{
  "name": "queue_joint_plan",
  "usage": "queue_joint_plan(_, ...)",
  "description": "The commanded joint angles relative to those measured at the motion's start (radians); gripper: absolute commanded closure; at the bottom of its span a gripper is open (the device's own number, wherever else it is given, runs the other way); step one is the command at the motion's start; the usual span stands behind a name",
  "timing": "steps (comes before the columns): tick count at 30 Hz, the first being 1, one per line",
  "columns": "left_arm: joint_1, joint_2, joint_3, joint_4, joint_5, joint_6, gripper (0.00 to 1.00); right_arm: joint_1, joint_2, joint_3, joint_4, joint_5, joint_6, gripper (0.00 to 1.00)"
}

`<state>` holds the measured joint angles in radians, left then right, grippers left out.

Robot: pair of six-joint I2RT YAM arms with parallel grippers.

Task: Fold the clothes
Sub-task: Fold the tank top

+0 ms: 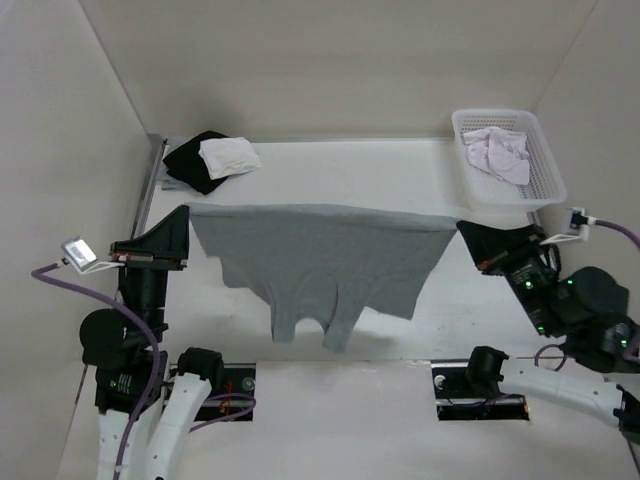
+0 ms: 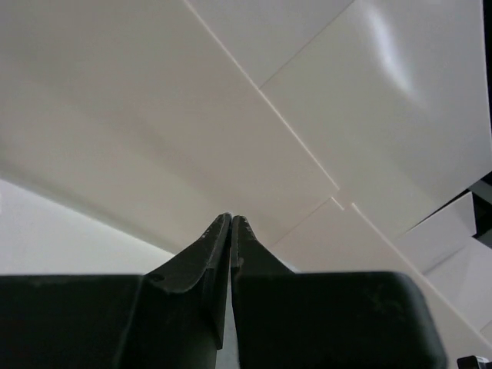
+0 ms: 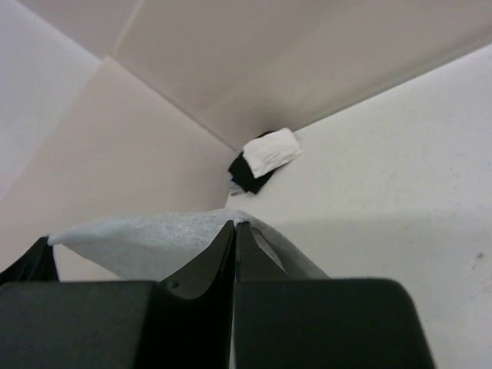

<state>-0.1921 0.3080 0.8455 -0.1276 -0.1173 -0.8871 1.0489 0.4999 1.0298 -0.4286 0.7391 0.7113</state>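
Observation:
The clothes (image 1: 320, 255), one plain grey knit garment, hang stretched in the air between my two grippers, with the top edge taut and the lower parts drooping toward the table. My left gripper (image 1: 186, 216) is shut at the garment's left corner. In the left wrist view its jaws (image 2: 231, 217) are pressed together and no cloth shows there. My right gripper (image 1: 462, 227) is shut on the right corner. In the right wrist view grey fabric (image 3: 138, 234) drapes over its closed tips (image 3: 234, 224).
A black cloth (image 1: 195, 160) with a white cloth (image 1: 230, 156) on it lies at the back left; the pile (image 3: 265, 157) also shows in the right wrist view. A white basket (image 1: 545, 175) holding a pale cloth (image 1: 497, 152) stands at the back right. White walls enclose the table.

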Motion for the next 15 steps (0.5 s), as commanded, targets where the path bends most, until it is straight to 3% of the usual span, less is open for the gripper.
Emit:
queue_joint_plan(1, -0.007, 0.017, 0.04, -0.144, -0.028, 0.031, 1.0, 0.136, 0.012, 0.099, -0.16, 0.172, -0.079, 1.0)
queue_joint_plan(3, -0.008, 0.032, 0.03, -0.145, -0.024, 0.025, 1.0, 0.179, 0.038, 0.113, -0.147, 0.19, -0.119, 0.99)
queue_joint_plan(6, -0.01, 0.077, -0.029, -0.129, -0.031, 0.02, 1.0, 0.097, 0.092, 0.089, -0.098, 0.139, -0.154, 0.98)
queue_joint_plan(8, -0.004, 0.133, -0.09, -0.097, -0.033, 0.019, 1.0, -0.04, 0.127, 0.04, -0.043, 0.018, -0.161, 0.98)
queue_joint_plan(11, 0.013, 0.238, -0.169, -0.005, -0.036, 0.014, 1.0, -0.338, 0.215, -0.089, 0.115, -0.296, -0.148, 0.98)
queue_joint_plan(15, 0.044, 0.538, -0.2, 0.213, -0.038, 0.004, 1.0, -0.715, 0.525, -0.169, 0.391, -0.7, -0.066, 0.98)
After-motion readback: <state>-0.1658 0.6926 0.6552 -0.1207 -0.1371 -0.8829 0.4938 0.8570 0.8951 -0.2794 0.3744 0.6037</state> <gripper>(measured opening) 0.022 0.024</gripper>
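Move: The tank top already hangs folded between both grippers; its middle is some 19 cm to the left hand's right, 5 cm back and 13 cm below. The open middle of the table it goes to lies about 14 cm ahead, 18 cm right and 44 cm below the left hand; from the right hand 14 cm ahead, 21 cm left, 40 cm down. The white cloth is 38 cm ahead and 4 cm left of the left hand; the basket is 37 cm ahead and 22 cm right of the right hand, both near table height. The tank top, still pinched at its two upper corners, gets a small lift and pull back of a centimetre or three, then both arms swing it down and forward over the table, quickening. The left hand ends about 18 cm lower and 12 cm farther out, tipping down some 30 degrees; the right goes about 12 cm out and 12 cm down, tipping less and turning clockwise. Both grippers stay shut. ##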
